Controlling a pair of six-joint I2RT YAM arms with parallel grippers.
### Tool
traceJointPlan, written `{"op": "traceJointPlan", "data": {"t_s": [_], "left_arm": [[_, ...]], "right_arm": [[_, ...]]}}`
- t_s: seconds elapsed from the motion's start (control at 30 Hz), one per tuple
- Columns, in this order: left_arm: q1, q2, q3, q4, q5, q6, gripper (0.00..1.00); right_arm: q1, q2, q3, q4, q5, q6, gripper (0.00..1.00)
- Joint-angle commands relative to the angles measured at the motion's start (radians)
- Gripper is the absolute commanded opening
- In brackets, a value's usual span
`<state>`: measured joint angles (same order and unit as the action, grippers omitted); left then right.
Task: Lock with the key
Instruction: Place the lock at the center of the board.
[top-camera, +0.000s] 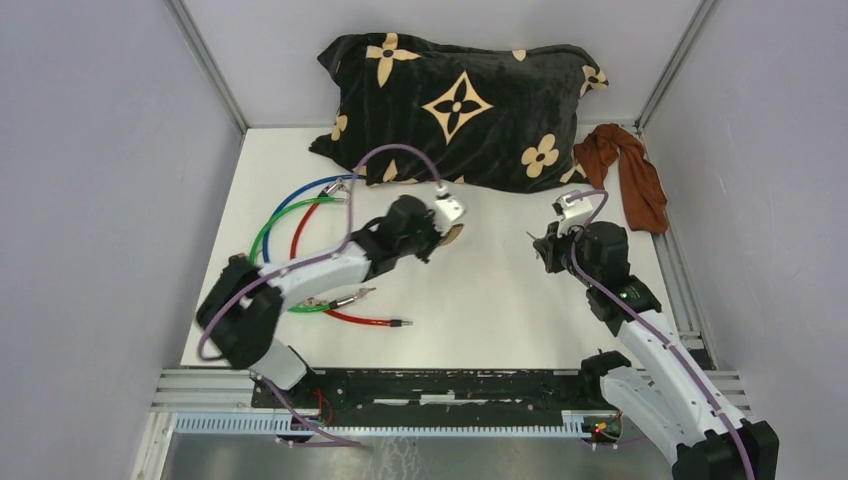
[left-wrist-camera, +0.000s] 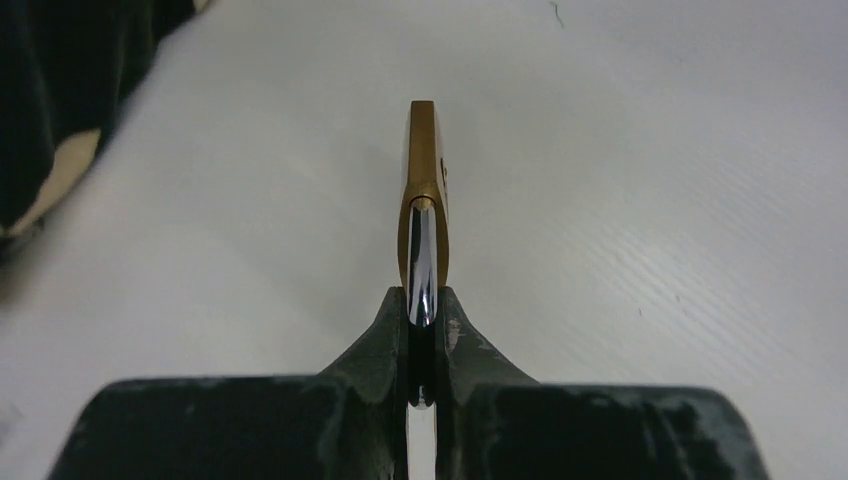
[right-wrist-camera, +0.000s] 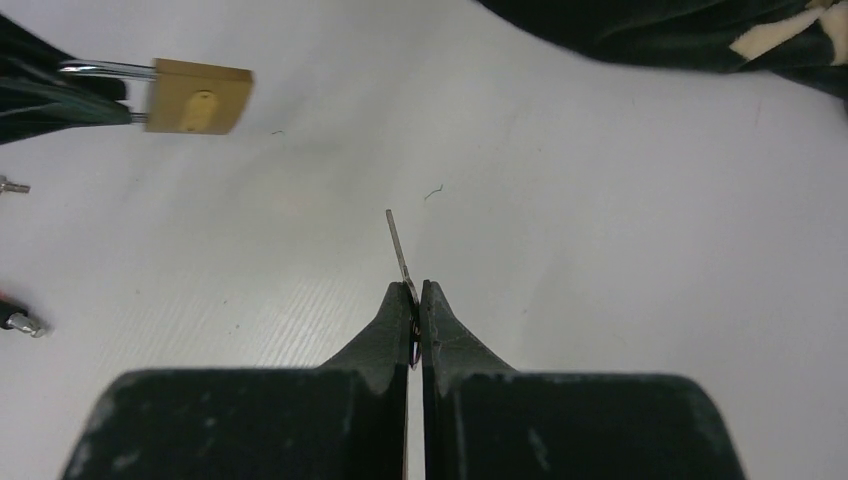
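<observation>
A brass padlock (left-wrist-camera: 424, 190) hangs edge-on in the left wrist view, its chrome shackle (left-wrist-camera: 421, 270) pinched between the fingers of my left gripper (left-wrist-camera: 422, 300), which is shut on it. In the top view the padlock (top-camera: 452, 236) juts from the left gripper (top-camera: 440, 232) above the table's middle, pointing right. My right gripper (right-wrist-camera: 417, 292) is shut on a thin silver key (right-wrist-camera: 398, 245), whose blade sticks out forward. From the right wrist the padlock (right-wrist-camera: 198, 97) shows at upper left, its keyhole face toward the camera, well apart from the key tip. In the top view the right gripper (top-camera: 545, 248) faces left.
A black pillow with tan flower prints (top-camera: 460, 105) lies along the back wall. A brown cloth (top-camera: 632, 175) is at the back right. Blue, green and red cables (top-camera: 300, 225) with metal plugs (top-camera: 355, 295) lie under and beside the left arm.
</observation>
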<state>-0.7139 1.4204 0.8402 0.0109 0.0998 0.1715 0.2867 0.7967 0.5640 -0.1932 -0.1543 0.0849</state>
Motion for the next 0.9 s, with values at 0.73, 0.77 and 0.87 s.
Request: {"op": "traceJointPlan", "data": {"t_s": [0.73,0.77,0.87], "left_arm": [[-0.358,0.711,0.653,0.04,-0.559,0.331,0.3],[-0.366,0.703,0.662,0.004,-0.541,0.292,0.35],[-0.382,0.676,0.695,-0.141,-0.446,0.168,0.54]], "right_arm": [[-0.011,-0.155,-0.006,-0.022,0.424,0.014,0.0],[-0.011,-0.154,-0.006,-0.022,0.426,0.015,0.0],[-0.013,-0.139,-0.004,-0.016,0.423,0.017,0.0]]}}
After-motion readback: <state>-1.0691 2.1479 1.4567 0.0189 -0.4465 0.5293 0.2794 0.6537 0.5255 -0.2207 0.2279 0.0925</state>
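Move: The spot at the board's centre where I will set the padlock I already hold lies about 16 cm to the right of my left hand, 6 cm ahead and 8 cm below. The black pillow's middle is roughly 26 cm ahead and 10 cm right, the red hose tip about 15 cm back and 3 cm left on the board. From my right hand, which holds the key, the spot is some 8 cm ahead, 10 cm left and 12 cm lower. With my left hand I sweep the padlock quickly right by about 15 cm, reaching forward at first and then easing some 4 cm back as I sink it to the board, 6 cm lower overall. My wrist rolls its left side up, some 35 degrees of turn in all, and near the end I spread my fingers around the shackle. My right hand keeps the key, drawing 7 cm right out of the way and turning clockwise about 20 degrees. ##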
